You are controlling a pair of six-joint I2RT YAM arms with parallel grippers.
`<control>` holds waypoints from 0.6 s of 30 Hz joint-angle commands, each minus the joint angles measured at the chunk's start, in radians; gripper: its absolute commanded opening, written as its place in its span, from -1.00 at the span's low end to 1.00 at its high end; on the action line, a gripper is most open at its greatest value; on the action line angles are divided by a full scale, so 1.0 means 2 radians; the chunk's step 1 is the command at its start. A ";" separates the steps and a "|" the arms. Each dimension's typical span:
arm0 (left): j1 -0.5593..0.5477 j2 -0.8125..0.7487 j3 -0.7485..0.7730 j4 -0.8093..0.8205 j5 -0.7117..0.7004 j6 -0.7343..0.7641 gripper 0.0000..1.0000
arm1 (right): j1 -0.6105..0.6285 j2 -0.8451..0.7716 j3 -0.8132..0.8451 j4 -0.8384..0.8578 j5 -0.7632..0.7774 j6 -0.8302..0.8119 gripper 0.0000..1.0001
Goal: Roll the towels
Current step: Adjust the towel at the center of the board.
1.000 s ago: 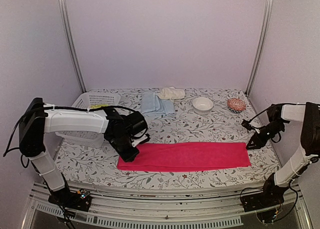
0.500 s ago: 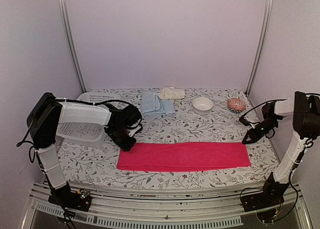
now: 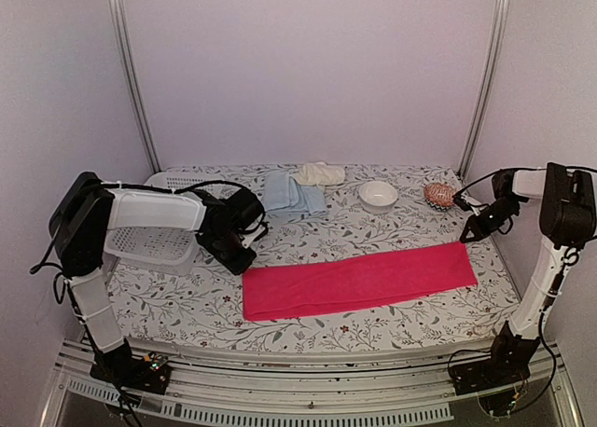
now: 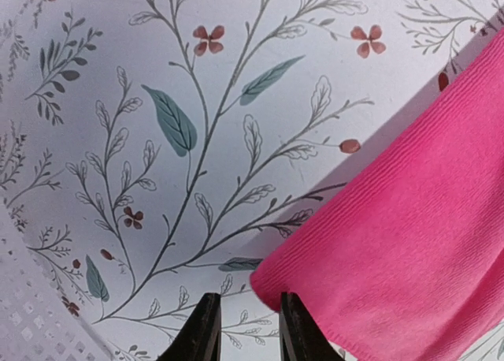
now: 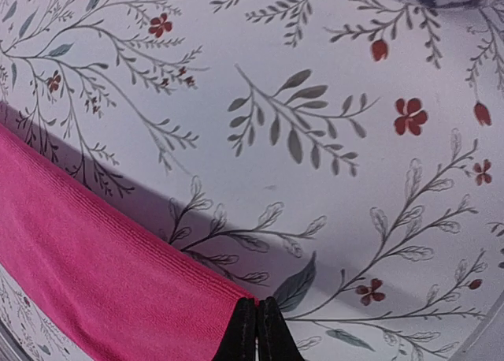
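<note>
A hot pink towel (image 3: 359,280) lies spread across the floral covering, its right end angled toward the back. My right gripper (image 3: 469,236) is shut on its far right corner, and in the right wrist view the closed tips (image 5: 257,302) pinch the raised edge of the pink towel (image 5: 87,266). My left gripper (image 3: 244,262) hovers at the far left corner, narrowly open (image 4: 244,298). Only the covering shows in its gap, and the pink towel (image 4: 409,219) lies just beside and under its right finger. A light blue towel (image 3: 291,194) and a cream towel (image 3: 320,173) lie at the back.
A white plastic basket (image 3: 177,182) sits at the back left, partly behind my left arm. A white bowl (image 3: 378,195) and a red patterned object (image 3: 440,196) stand at the back right. Metal posts frame both back corners.
My right gripper closed on the pink towel's far right corner and pulled back toward the rear. The towel slid right and tilted. My left gripper shifted slightly toward the back.
</note>
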 commanded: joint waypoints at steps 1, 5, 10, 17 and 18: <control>-0.003 -0.037 -0.006 0.036 0.013 0.029 -0.41 | -0.004 0.033 0.033 0.021 0.036 0.031 -0.94; -0.038 -0.079 -0.032 0.062 0.054 0.062 -0.40 | -0.004 0.013 0.029 0.013 0.009 0.040 -0.67; -0.089 -0.082 -0.043 0.037 0.072 0.093 -0.40 | -0.004 -0.081 -0.027 0.006 0.001 0.028 -0.39; -0.132 -0.066 -0.039 -0.024 0.048 0.099 -0.40 | -0.003 -0.179 -0.158 -0.040 0.014 -0.076 -0.38; -0.137 -0.066 -0.039 -0.032 0.057 0.101 -0.39 | -0.003 -0.192 -0.176 -0.043 0.021 -0.086 -0.37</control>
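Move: The right fingers already pinch the pink towel's far right corner; its near right corner lies about 9 cm back and 2 cm to the right. From this hand the patterned bowl is some 12 cm ahead and 6 cm left, the white bowl 12 cm ahead and 23 cm left. The towel's near left corner lies about 12 cm back and 2 cm right of the left gripper, with the basket 12 cm ahead and 20 cm left of that gripper. Draw the pinched corner about 2 cm forward and slightly right with the right gripper, open the fingers to let go, then lift some 4 cm and come back over the towel's right end. Meanwhile raise the left gripper, its fingers kept part open, swing it back and right about 11 cm over the towel's left end towards the near corner, sinking a little at the end, and turn it some 25 degrees clockwise. ##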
